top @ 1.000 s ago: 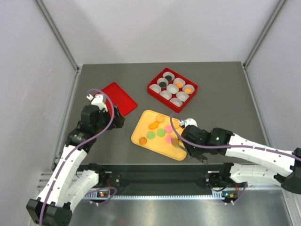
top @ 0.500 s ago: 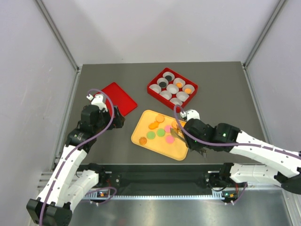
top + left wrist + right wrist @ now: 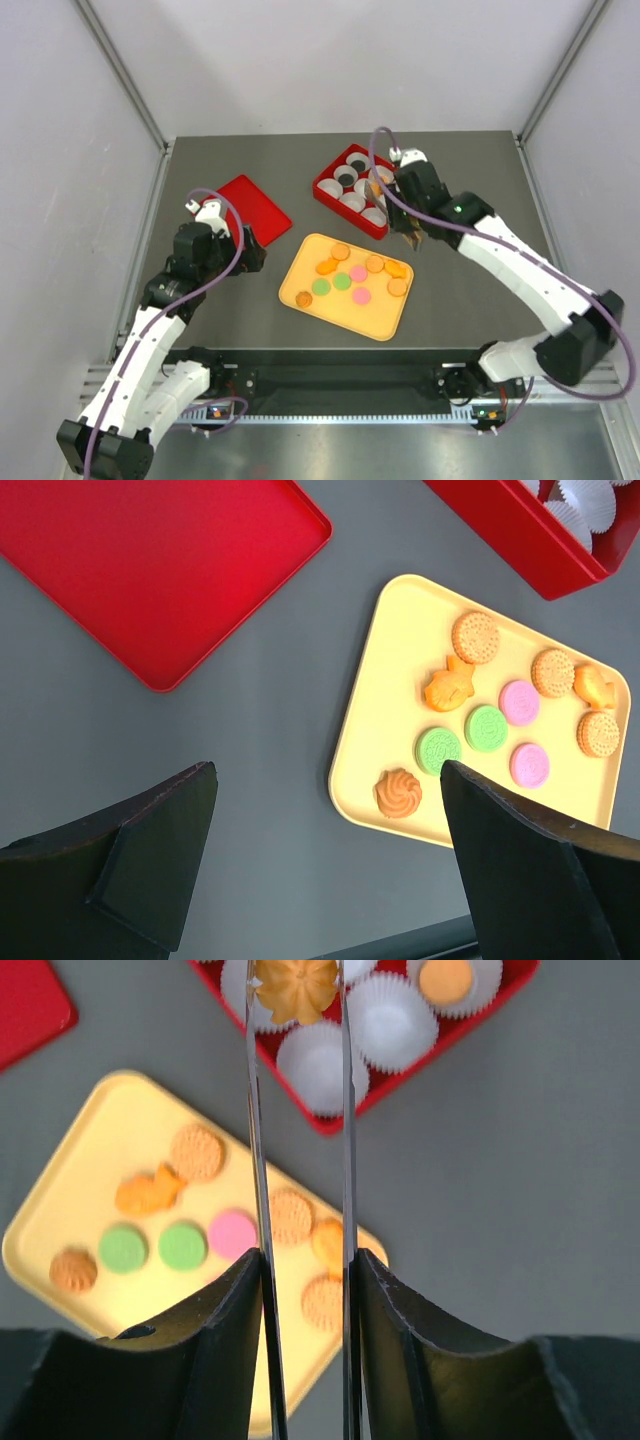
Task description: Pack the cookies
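Note:
Several cookies (image 3: 342, 281), orange, green and pink, lie on a yellow tray (image 3: 375, 318); they also show in the left wrist view (image 3: 486, 727). My right gripper (image 3: 379, 189) is shut on an orange flower-shaped cookie (image 3: 295, 985) and holds it over the white paper cups of the red box (image 3: 325, 190). One cup holds a round orange cookie (image 3: 445, 980). My left gripper (image 3: 250, 250) is open and empty above the table, between the red lid and the tray's left edge (image 3: 345, 770).
A flat red lid (image 3: 247, 208) lies on the table at the left, behind my left gripper. The red box (image 3: 430, 1050) stands just beyond the tray. Grey walls close in the table on three sides.
My right gripper has risen off the tray's right end with an orange cookie and swung back over the red box. The left arm has not moved.

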`<state>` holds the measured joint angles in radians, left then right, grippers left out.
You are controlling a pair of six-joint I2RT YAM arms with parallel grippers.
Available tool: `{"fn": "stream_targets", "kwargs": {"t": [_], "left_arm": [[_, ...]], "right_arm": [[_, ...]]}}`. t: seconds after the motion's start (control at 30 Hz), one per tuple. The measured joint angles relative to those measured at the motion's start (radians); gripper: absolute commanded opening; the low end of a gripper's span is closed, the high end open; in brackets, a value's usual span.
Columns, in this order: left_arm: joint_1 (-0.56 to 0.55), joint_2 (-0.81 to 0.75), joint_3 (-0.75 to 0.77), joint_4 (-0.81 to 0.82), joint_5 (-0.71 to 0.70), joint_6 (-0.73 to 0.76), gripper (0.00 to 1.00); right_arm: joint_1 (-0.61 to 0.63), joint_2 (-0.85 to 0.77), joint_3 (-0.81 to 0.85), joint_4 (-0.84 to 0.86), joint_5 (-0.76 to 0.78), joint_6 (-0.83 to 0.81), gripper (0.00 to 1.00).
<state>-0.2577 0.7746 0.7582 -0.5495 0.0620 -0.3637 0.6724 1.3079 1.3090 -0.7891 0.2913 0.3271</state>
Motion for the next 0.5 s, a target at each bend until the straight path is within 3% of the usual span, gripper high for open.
{"fn": "stream_targets", "kwargs": {"t": [0.27,0.5], "left_arm": [[0.0,0.003,0.0,0.0,0.0,0.0,0.98],[0.0,0.003,0.0,0.0,0.0,0.0,0.98]], "right_arm": [[-0.124,0.304,0.137,0.132,-0.029,-0.055,0.38],[-0.143,0.406,0.191,0.156,-0.046,-0.074,0.39]]}}
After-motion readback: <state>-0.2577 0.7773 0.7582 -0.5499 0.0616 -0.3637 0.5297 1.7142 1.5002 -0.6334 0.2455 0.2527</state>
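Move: The right hand's tweezers already hold the flower-shaped cookie; the empty middle cup of the red box lies about 20 cm ahead of that hand, 3 cm left and 21 cm below. Counted from that cup, the round orange cookie in the back row is 3 cm right and 4 cm farther out, a dark cookie 4 cm left and 3 cm farther out, and the empty front-corner cup 8 cm nearer and 2 cm right. The left hand has the middle cup some 21 cm ahead, 22 cm right and 17 cm below. The right arm carries the flower-shaped cookie forward about 11 cm, in over the near corner of the red box towards the empty middle cup, nearly level at first and then sinking some 5 cm as it goes. It eases almost to a stop just above that cup, the tweezers keeping their hold and the wrist barely turning, with no touch on cup or box to be seen. ##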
